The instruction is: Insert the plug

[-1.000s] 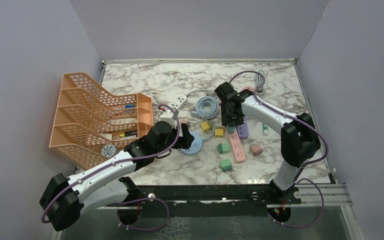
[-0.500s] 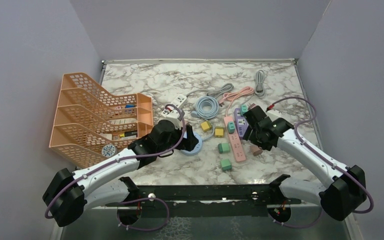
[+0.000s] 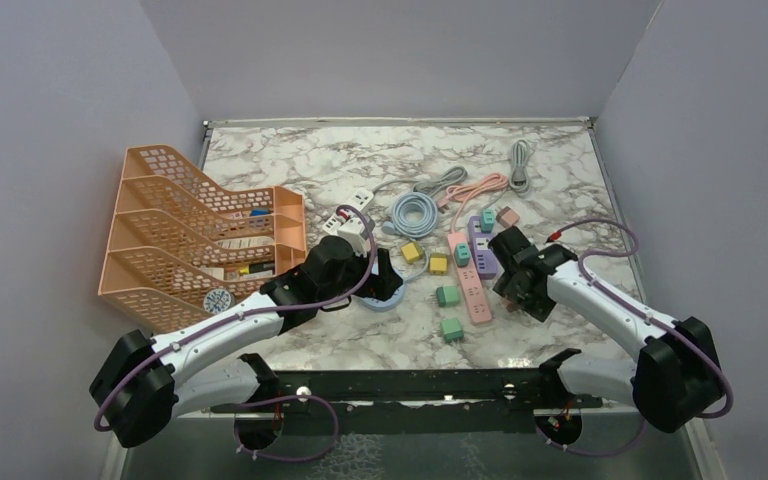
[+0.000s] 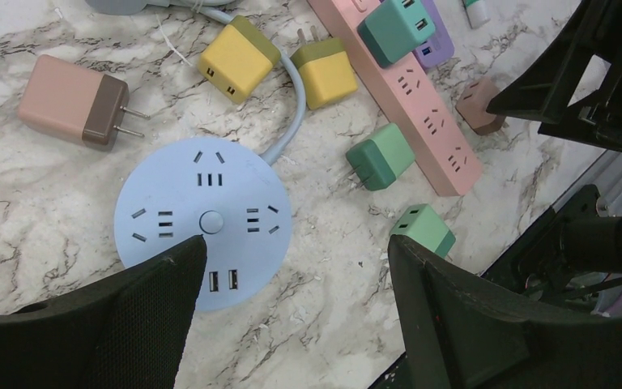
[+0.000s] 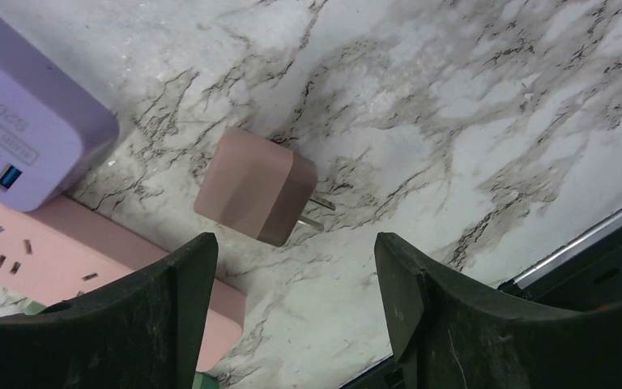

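Observation:
A pink-brown plug [image 5: 255, 185] lies on its side on the marble, prongs pointing right. My right gripper [image 5: 296, 243] hangs open just above and near it, with nothing between the fingers. Beside it lie the pink power strip [image 5: 57, 243] and the purple strip [image 5: 24, 121]. A teal plug [image 3: 462, 254] stands in the pink strip [image 3: 477, 293]. My left gripper [image 4: 296, 243] is open and empty over the edge of the round blue socket hub [image 4: 202, 219]. In the top view the right gripper [image 3: 516, 290] covers the pink-brown plug.
Loose plugs lie around: two yellow [image 4: 239, 58], two green [image 4: 381, 156], one pink with brown end [image 4: 73, 101]. An orange tiered rack [image 3: 200, 235] stands at the left. Coiled cables [image 3: 414, 212] and a white strip [image 3: 355, 205] lie further back.
My right gripper opened, left the teal plug standing in the pink strip, and swung to the near right over the pink-brown plug. The left arm crept slightly right.

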Controlling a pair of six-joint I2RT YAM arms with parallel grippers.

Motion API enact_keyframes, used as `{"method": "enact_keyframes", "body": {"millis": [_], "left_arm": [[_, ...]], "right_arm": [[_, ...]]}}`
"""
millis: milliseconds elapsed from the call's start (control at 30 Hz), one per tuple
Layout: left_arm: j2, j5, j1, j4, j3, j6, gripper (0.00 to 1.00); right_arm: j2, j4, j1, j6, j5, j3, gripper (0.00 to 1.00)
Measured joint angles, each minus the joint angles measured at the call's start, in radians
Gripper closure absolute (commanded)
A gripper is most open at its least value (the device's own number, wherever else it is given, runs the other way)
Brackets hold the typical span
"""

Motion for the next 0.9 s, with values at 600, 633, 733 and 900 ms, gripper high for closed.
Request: {"method": "enact_keyframes", "body": {"millis": [600, 633, 733, 900], "left_arm": [[0.000, 0.019, 0.000, 0.002, 0.000, -0.001, 0.15], [0.000, 0.019, 0.000, 0.002, 0.000, -0.001, 0.15], [0.000, 0.019, 0.000, 0.002, 0.000, -0.002, 0.15], [0.000, 0.019, 0.000, 0.002, 0.000, -0.009, 0.15]], "right_arm": [[0.118, 0.214, -0.069, -0.161, -0.068, -0.029, 0.36], [0.121, 0.220, -0.072, -0.169, -0.071, -0.029, 0.38], [0.124, 0.238, -0.077, -0.187, -0.082, -0.034, 0.49], [0.116, 0.259, -0.082, -0.208, -0.100, -0.046, 0.61]]}}
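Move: The brown plug lies on the table about 3 cm ahead of the open right hand, neither left nor right of it, and some 3 cm below. The middle of the pink power strip is roughly 8 cm ahead and 10 cm to the left; the middle of the purple strip is about 15 cm ahead and 7 cm left. The teal plug in the pink strip stands 12 cm ahead and 12 cm left. From the left hand the brown plug is about 27 cm right, 4 cm back and 12 cm lower. Down and forward, about 3 cm each way with a slight drift left, the right hand first sinks, then slides ahead over the brown plug while still lowering, its wrist turning a few degrees counter-clockwise. The fingers stay open around the plug until the hand has nearly stopped, then close on its sides and pinch it. ##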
